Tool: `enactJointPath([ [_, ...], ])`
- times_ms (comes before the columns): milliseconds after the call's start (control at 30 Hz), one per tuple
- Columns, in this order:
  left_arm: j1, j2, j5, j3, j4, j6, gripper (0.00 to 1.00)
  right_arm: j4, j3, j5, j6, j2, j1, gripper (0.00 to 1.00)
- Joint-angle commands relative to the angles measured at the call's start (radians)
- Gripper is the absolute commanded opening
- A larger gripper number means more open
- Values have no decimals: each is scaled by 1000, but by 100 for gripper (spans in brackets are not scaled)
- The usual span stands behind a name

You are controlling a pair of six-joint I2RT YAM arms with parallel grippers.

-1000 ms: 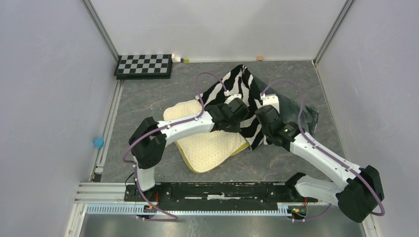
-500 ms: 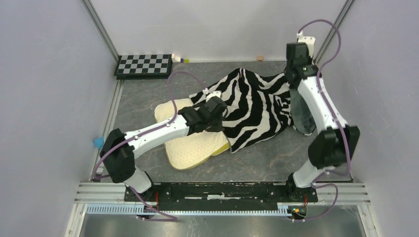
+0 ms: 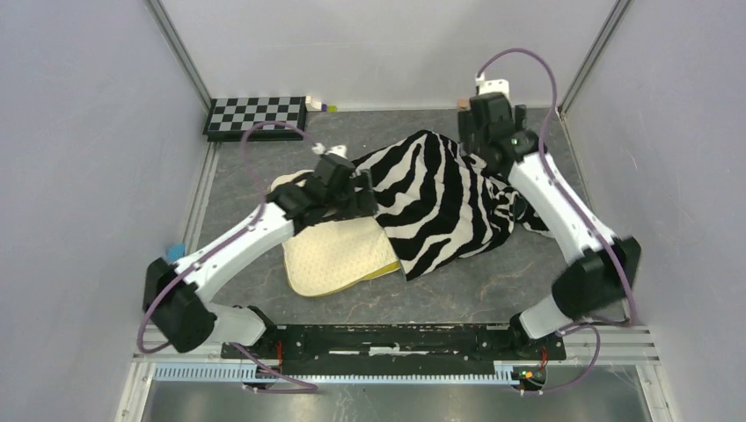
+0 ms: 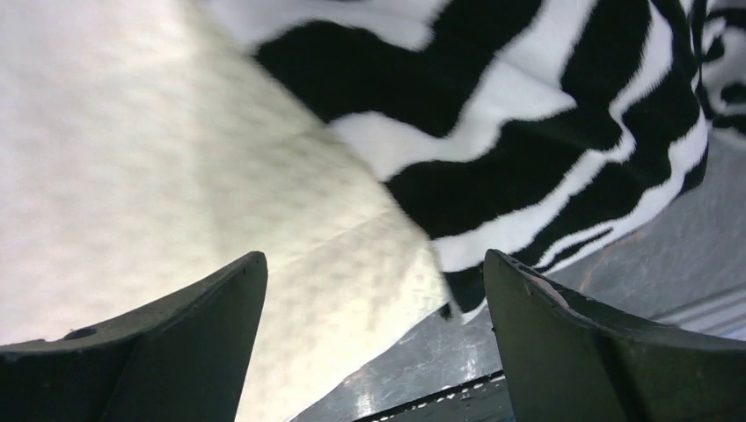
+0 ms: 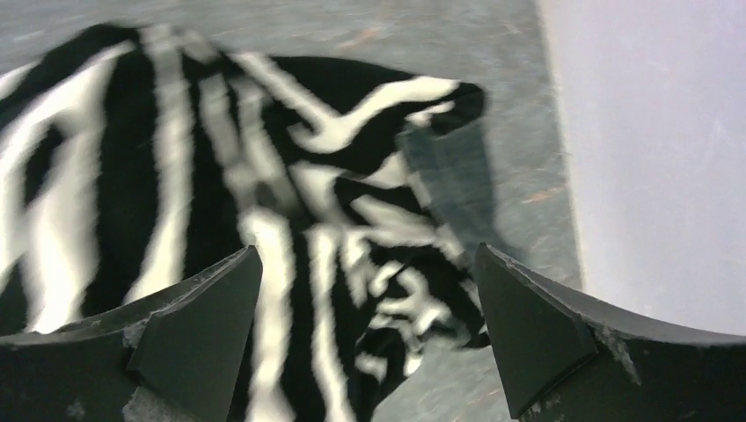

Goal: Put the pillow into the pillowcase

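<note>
The cream quilted pillow [image 3: 330, 255] lies left of centre, its right part under the zebra-striped pillowcase [image 3: 440, 193], which is draped in a mound to its right. My left gripper [image 3: 354, 195] hovers over the line where pillow and pillowcase meet. In the left wrist view it [image 4: 374, 257] is open over the pillow [image 4: 176, 176] and the pillowcase [image 4: 493, 132], holding nothing. My right gripper [image 3: 482, 151] is above the pillowcase's far right corner. It [image 5: 366, 250] is open over the stripes [image 5: 220, 176], and a grey-green flap [image 5: 449, 176] shows there.
A checkerboard [image 3: 257, 116] lies at the back left. Small objects [image 3: 463, 104] sit along the back wall. A blue item [image 3: 175, 253] is by the left wall. Walls close in on three sides, and a metal rail [image 3: 396, 338] runs along the front.
Both grippers have opened and let go of the pillowcase. The right arm rose and moved toward the back. The left arm drew back to the left.
</note>
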Motion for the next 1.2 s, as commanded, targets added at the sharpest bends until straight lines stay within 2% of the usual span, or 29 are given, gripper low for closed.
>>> enactJointPath([
  [0, 134, -187, -32, -75, -108, 15, 100, 102, -252, -36, 75, -268, 177, 98],
  [133, 264, -347, -63, -196, -212, 22, 100, 194, -511, -55, 171, -422, 456, 98],
  [267, 364, -474, -62, -319, -269, 20, 100, 199, -636, 31, 275, -416, 721, 98],
  [367, 388, -516, -42, -390, -252, 3, 100, 260, -705, 26, 328, -387, 818, 98],
  [467, 388, -496, -9, -404, -226, -21, 100, 277, -709, 39, 358, -314, 885, 98],
  [600, 388, -454, 52, -474, -130, -53, 99, 281, -711, 79, 373, -241, 899, 98],
  [667, 387, -426, 71, -510, -72, -60, 94, 290, -714, 106, 366, -223, 896, 97],
  [733, 387, -407, 94, -540, -21, -70, 85, 279, -699, 114, 359, -206, 887, 83],
  [833, 387, -391, 97, -558, 18, -81, 69, 238, -651, 160, 345, -196, 879, 48],
  [967, 387, -373, 89, -580, 54, -83, 37, 156, -542, 204, 317, -191, 871, 8],
  [1000, 387, -364, 96, -585, 65, -81, 30, 153, -502, 181, 301, -187, 873, 0],
  [1033, 387, -352, 115, -588, 77, -79, 19, 166, -470, 151, 279, -182, 883, 0],
  [1100, 381, -338, 178, -587, 122, -96, 5, 178, -364, 107, 246, -150, 923, 0],
  [1167, 316, -339, 193, -567, 173, -144, 3, 173, -244, 63, 226, -81, 977, 0],
])
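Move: The near corner of the pillowcase's open hem lies about 23 cm back, 22 cm to the left and 16 cm below the right hand; the case's bunched end is some 7 cm back, 4 cm right and 17 cm below that hand. For the left hand, the pillow's left edge is about 6 cm back, 16 cm left and 10 cm below; the hem corner is roughly 12 cm back, 8 cm right and 10 cm below. Both hands sweep left, back and down; left pinches the pillow's edge, right the hem corner, lifting about 6 cm. ##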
